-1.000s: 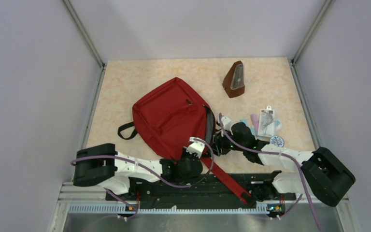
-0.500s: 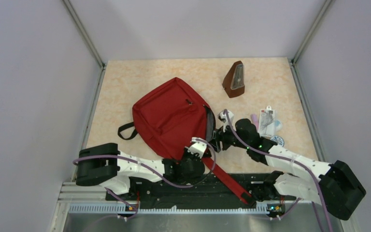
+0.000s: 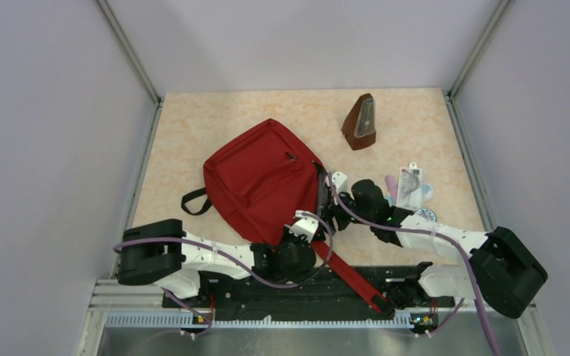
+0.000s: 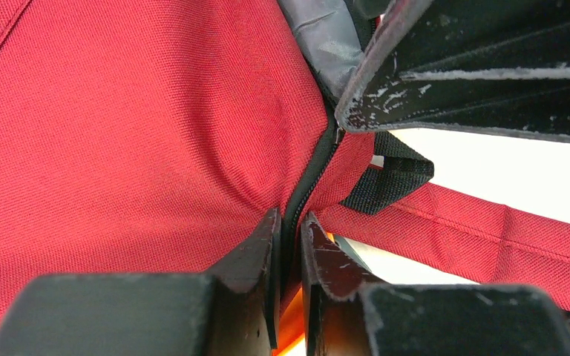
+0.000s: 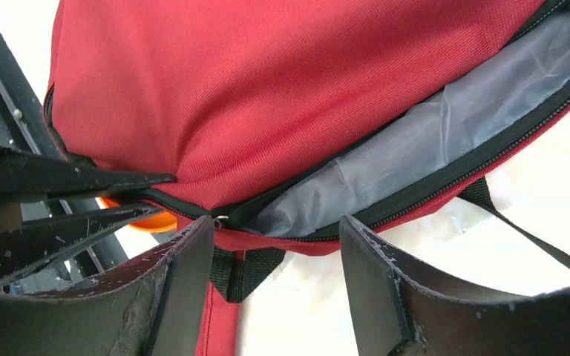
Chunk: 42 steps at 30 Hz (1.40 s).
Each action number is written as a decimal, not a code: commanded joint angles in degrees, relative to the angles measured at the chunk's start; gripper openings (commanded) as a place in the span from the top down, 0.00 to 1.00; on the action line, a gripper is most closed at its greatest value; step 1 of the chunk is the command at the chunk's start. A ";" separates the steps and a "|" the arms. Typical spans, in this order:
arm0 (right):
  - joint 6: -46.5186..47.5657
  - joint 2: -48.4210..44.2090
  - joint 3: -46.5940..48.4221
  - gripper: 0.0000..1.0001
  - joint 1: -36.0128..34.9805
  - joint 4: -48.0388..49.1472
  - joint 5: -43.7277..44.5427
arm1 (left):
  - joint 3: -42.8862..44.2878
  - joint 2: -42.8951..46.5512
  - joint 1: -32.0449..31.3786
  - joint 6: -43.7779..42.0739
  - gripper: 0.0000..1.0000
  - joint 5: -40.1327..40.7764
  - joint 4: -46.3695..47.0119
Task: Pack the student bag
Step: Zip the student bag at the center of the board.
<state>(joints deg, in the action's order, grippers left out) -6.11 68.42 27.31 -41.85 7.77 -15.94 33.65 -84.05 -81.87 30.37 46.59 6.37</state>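
The student bag (image 3: 263,185) is a large dark-red backpack lying flat in the middle of the table. Its zipper gapes along the right side and shows grey lining (image 5: 415,141). My left gripper (image 3: 306,224) is at the bag's near right corner, shut on the black zipper seam (image 4: 308,185). My right gripper (image 5: 274,222) stands open just to the right of that corner. The bag's lower zipper edge and a black strap tab (image 5: 241,271) lie between its fingers, which grip nothing. The long red strap (image 3: 345,271) trails toward the arm bases.
A brown metronome (image 3: 361,122) stands at the back right. A packaged item (image 3: 411,184) and a small round disc (image 3: 425,216) lie behind the right arm. Something orange (image 5: 137,220) peeks out under the bag's corner. White walls enclose the table.
The right gripper's jaws have opened wider and its arm has swung a little right, then back toward the bag. The left gripper has kept its hold on the zipper seam.
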 commanded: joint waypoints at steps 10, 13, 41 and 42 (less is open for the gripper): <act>5.19 4.51 -2.54 0.37 -2.39 7.90 -2.21 | -0.24 -0.02 -0.72 2.23 0.83 -1.81 -1.19; 5.30 6.38 -2.45 0.38 -3.19 8.92 -2.24 | -0.67 0.32 -0.78 2.48 0.83 -1.61 -1.11; -21.03 2.36 -1.80 1.00 1.28 7.05 -6.10 | -2.68 1.98 -1.09 4.59 0.84 -0.68 -1.89; -21.46 2.71 -1.89 1.00 1.32 7.54 -6.07 | -2.71 2.04 -1.08 4.68 0.85 -0.71 -1.97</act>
<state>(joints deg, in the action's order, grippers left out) -24.10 71.81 24.32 -41.74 15.79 -23.62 32.36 -82.87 -82.26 33.34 47.44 6.28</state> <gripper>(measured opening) 0.009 0.168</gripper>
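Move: The zipper pull sits low on the bag's right edge, about 3 cm back and 2 cm left of the right hand and roughly 1 cm below it. For the left hand, pinching the zipper end, the pull is some 3 cm ahead, 2 cm right and about level. From the right hand, the bag's open mouth has its middle about 6 cm ahead and 2 cm left, and the black webbing loop hangs about 4 cm back, straight behind and 4 cm lower. With its fingers spread, the right hand first dips about 2.5 cm beside the bag's edge while drifting left, then swings back and left towards the zipper pull, regaining most of that height and rolling some 20 degrees about its fingers. The fingers shut fully on the way in and meet at the pull, easing about a centimetre back to the right at the end, while the left hand stays put and keeps its pinch on the zipper end just behind. ##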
